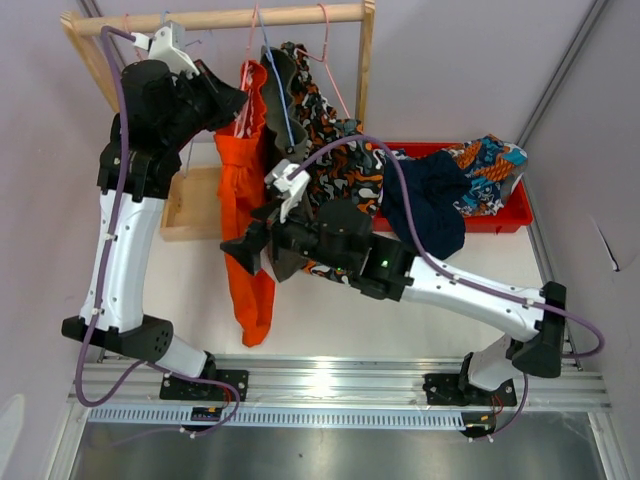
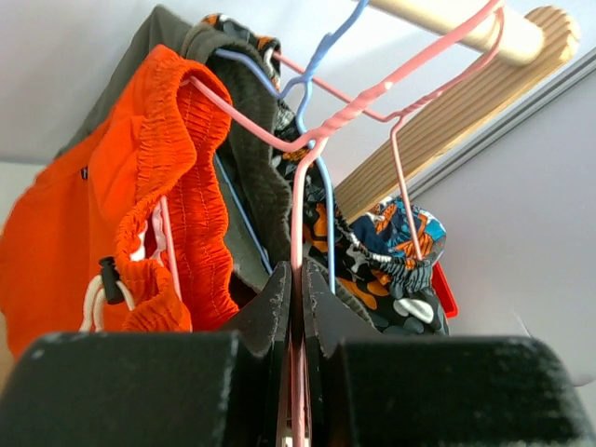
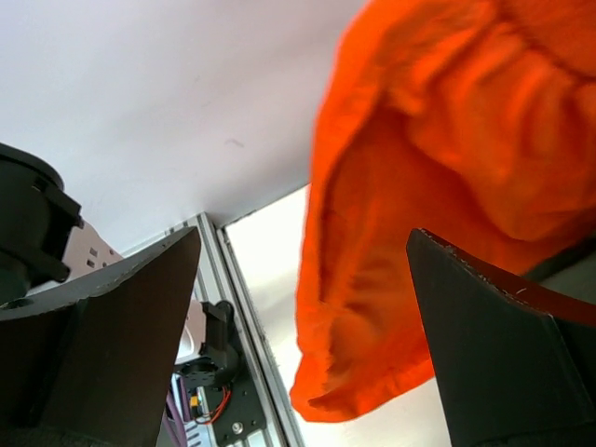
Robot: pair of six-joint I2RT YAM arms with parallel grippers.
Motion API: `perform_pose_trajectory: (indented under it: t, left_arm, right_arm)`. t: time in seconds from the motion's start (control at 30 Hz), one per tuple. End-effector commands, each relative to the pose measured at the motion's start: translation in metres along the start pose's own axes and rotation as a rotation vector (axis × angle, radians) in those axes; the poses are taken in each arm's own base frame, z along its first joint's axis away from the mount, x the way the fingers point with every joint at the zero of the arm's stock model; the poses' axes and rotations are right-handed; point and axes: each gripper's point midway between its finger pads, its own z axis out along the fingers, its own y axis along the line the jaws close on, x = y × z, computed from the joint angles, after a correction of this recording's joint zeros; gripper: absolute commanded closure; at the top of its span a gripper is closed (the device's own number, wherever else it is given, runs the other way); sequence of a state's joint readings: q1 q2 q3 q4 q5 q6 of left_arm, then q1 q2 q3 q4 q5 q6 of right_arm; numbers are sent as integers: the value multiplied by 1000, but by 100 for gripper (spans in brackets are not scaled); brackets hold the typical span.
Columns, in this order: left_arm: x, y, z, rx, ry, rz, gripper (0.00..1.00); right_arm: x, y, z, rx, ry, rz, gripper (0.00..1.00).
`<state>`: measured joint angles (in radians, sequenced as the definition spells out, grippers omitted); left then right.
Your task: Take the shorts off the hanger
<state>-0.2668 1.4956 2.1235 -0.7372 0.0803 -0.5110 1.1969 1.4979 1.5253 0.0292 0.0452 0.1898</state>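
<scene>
The bright orange shorts [image 1: 243,190] hang from a pink hanger [image 2: 354,107] on the wooden rod [image 1: 220,18]. My left gripper [image 2: 300,277] is shut on that hanger's lower pink wire, right beside the orange waistband [image 2: 172,177]. Olive shorts [image 2: 251,177] on a blue hanger [image 2: 318,65] and blotch-print shorts [image 1: 335,150] hang just behind. My right gripper [image 3: 298,326] stands open around the orange shorts' hanging leg [image 3: 410,233], and its fingers [image 3: 121,326] do not press the cloth. Navy shorts [image 1: 425,205] and teal print shorts [image 1: 490,165] lie in the red bin [image 1: 510,218].
A shallow wooden tray [image 1: 190,205] sits on the table left of the orange shorts. The rack's wooden side posts [image 1: 366,60] frame the hangers. An aluminium rail [image 1: 330,375] runs along the near edge by the arm bases.
</scene>
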Motion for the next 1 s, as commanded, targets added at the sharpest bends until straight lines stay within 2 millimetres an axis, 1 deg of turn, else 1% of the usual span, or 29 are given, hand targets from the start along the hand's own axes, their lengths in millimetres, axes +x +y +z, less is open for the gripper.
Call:
perform_pose_trajectory:
  t: [0.0, 0.07, 0.13, 0.17, 0.2, 0.27, 0.3, 0.33, 0.37, 0.4, 0.43, 0.47, 0.5, 0.57, 0.6, 0.63, 0.67, 0.7, 0.73, 0.83, 0.87, 0.9, 0.93, 0.97]
  left_arm:
    - [-37, -27, -24, 107, -129, -19, 100]
    - [-36, -25, -24, 111, -126, -30, 100]
    - [-38, -27, -28, 124, -130, -46, 100]
    - [-38, -29, -30, 131, -131, -50, 100]
    - [-39, -29, -32, 134, -135, -52, 100]
    - [-43, -33, -39, 148, -149, -59, 100]
    - [-44, -33, -42, 151, -152, -60, 100]
    - [-46, -34, -44, 154, -156, -62, 100]
    - [-48, -35, -48, 158, -162, -66, 100]
    - [-50, -34, -50, 161, -163, -72, 100]
    - [-50, -34, -52, 165, -162, -76, 100]
    - [-52, -34, -55, 171, -165, -89, 100]
    - [-51, -32, -57, 172, -160, -94, 100]
    - [-50, -32, -59, 181, -160, -115, 100]
    - [-52, -29, -61, 179, -170, -119, 100]
    - [-49, -27, -61, 178, -165, -123, 100]
    - [-51, -27, -62, 179, -173, -130, 100]
    - [-51, -24, -64, 175, -177, -134, 100]
    - [-52, -24, -64, 175, -180, -134, 100]
    - [-57, -22, -67, 173, -205, -130, 100]
    - [-57, -20, -66, 164, -212, -125, 100]
    - [-60, -19, -66, 160, -220, -118, 100]
    - [-61, -17, -65, 152, -224, -111, 100]
    - [-63, -13, -63, 138, -227, -107, 100]
  right_arm:
    - [-41, 20, 10, -12, -124, 3, 1]
    - [-38, 27, 14, -8, -126, -7, 1]
    - [-33, 25, 20, 16, -126, -12, 1]
    - [-34, 24, 21, 27, -139, -14, 1]
    - [-27, 18, 25, 62, -139, -16, 1]
    - [-23, 14, 29, 83, -154, -23, 4]
    - [-20, 8, 31, 112, -156, -25, 22]
    - [-11, 5, 36, 126, -142, -28, 35]
    - [-7, 4, 38, 132, -141, -29, 45]
    - [-2, 2, 40, 141, -132, -30, 61]
    - [4, 0, 42, 148, -123, -30, 70]
    - [15, -2, 47, 152, -101, -31, 81]
    - [20, -2, 48, 154, -92, -22, 100]
    - [33, -1, 50, 155, -74, -18, 100]
    - [38, 4, 50, 151, -69, -16, 100]
    - [40, 7, 48, 152, -67, -16, 100]
    - [39, 12, 45, 146, -71, -13, 100]
    - [46, 13, 41, 156, -61, -16, 100]
    - [50, 28, 37, 138, -53, -22, 100]
    - [58, 44, 17, 147, -39, -45, 100]
    - [66, 64, 9, 118, -21, -49, 100]
    - [70, 67, -1, 137, -13, -56, 100]
    - [74, 74, -8, 135, -4, -59, 100]
    - [83, 95, -19, 104, 15, -63, 100]
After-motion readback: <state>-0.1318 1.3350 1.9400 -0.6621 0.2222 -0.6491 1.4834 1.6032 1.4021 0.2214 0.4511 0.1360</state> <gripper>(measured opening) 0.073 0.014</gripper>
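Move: The orange shorts' middle is roughly 4 cm ahead of the right hand, 5 cm to its left and 3 cm lower, with their near edge already between the wide-open fingers. The grey shorts hang about 10 cm ahead and 5 cm to the right of that hand, the camouflage shorts some 13 cm ahead and 12 cm to the right, all at nearly its height. From the left hand, which holds their pink hanger, the orange shorts lie some 12 cm back and 15 cm below, straight in line sideways. The near edge of the orange shorts gets pinched by the right fingers, which shut fully after the hand slides about 3 cm left into the cloth; it edges on a little, then pulls back towards the robot and down, some 8 and 6 cm. The left hand keeps its grip on the pink hanger, drawing it about 3 cm back and 3 cm left with a slight roll. ##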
